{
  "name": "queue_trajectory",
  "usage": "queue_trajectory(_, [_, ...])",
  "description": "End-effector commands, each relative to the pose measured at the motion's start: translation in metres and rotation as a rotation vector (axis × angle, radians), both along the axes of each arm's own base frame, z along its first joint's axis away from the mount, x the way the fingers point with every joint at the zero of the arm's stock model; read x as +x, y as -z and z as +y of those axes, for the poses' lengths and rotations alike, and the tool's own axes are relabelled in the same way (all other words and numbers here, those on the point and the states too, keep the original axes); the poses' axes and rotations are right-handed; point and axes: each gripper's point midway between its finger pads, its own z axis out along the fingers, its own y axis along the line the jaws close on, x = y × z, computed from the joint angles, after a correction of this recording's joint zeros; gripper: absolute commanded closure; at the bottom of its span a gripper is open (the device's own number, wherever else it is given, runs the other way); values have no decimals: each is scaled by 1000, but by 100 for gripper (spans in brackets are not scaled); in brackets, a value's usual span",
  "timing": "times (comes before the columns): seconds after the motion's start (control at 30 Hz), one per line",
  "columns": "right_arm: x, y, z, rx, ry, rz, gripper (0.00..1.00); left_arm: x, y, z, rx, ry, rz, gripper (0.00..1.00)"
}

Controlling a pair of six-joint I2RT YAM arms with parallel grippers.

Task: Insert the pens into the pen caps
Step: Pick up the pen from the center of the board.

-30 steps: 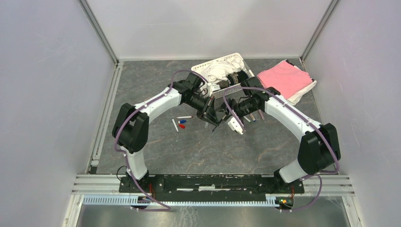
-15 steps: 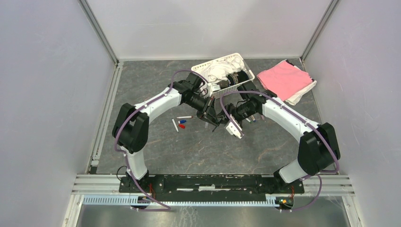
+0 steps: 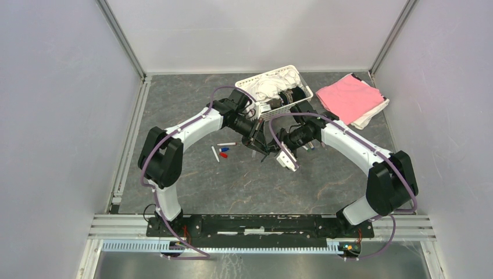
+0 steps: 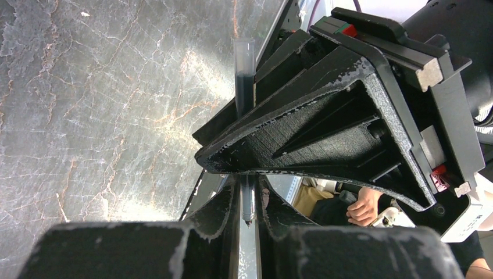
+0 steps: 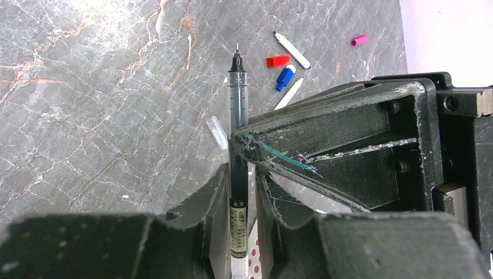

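Observation:
Both grippers meet nose to nose above the table's middle. My left gripper (image 4: 248, 203) (image 3: 263, 145) is shut on a dark pen (image 5: 237, 122) (image 4: 243, 75), whose tip points back toward the left wrist. My right gripper (image 5: 238, 192) (image 3: 273, 146) brackets the same pen's rear end, with a thin gap showing on one side. On the table lie two white pens (image 3: 227, 143) (image 3: 214, 153), a red cap (image 5: 278, 60), a blue cap (image 5: 285, 77), a magenta cap (image 5: 359, 40) and a clear cap (image 5: 217, 132).
A white basket (image 3: 289, 74) holding cloth and dark items stands just behind the grippers. A folded pink cloth (image 3: 349, 97) lies at the back right. Metal frame rails run along the left side and the near edge.
The right arm has swung left toward the left gripper, and its jaws have narrowed round the dark pen. The left gripper has kept still with the pen.

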Motion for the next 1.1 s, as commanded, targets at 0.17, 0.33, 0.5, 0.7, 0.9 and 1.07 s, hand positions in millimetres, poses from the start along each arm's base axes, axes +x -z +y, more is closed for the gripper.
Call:
queue_trajectory(0.17, [-9,-4,1,4,-4,19,96,3,-4,-5,-30,35,-50,98])
queue_trajectory(0.33, [-11,0,-5,-22,64,71,100,23,-13,-1,13,-76,-165,78])
queue_trajectory(0.5, [-22,9,-17,-36,212,212,100,51,-45,19,30,-298,-403,46])
queue_trajectory(0.7, [-31,15,-31,4,509,495,100,74,-62,64,104,-598,-640,33])
queue_trajectory(0.9, [-18,21,-60,93,922,830,100,82,-29,90,231,-818,-585,28])
queue_trajectory(1.07, [-19,30,-80,149,1123,1125,100,82,-5,76,414,-850,-599,28])
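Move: The left hand still grips the black pen, its middle within about 1 cm of that hand. The right hand's closing fingers straddle its rear half, the pen's middle some 2 cm back and 2 cm left of them. From the left hand, the clear cap lies on the table about 6 cm ahead, 4 cm left and 15 cm below; the red cap about 5 cm ahead and 16 cm left, the blue cap 7 cm ahead and 15 cm left, equally low. Right fingers pinch the pen and draw it about 8 cm right, turning clockwise; left opens, leaving forward-left. ##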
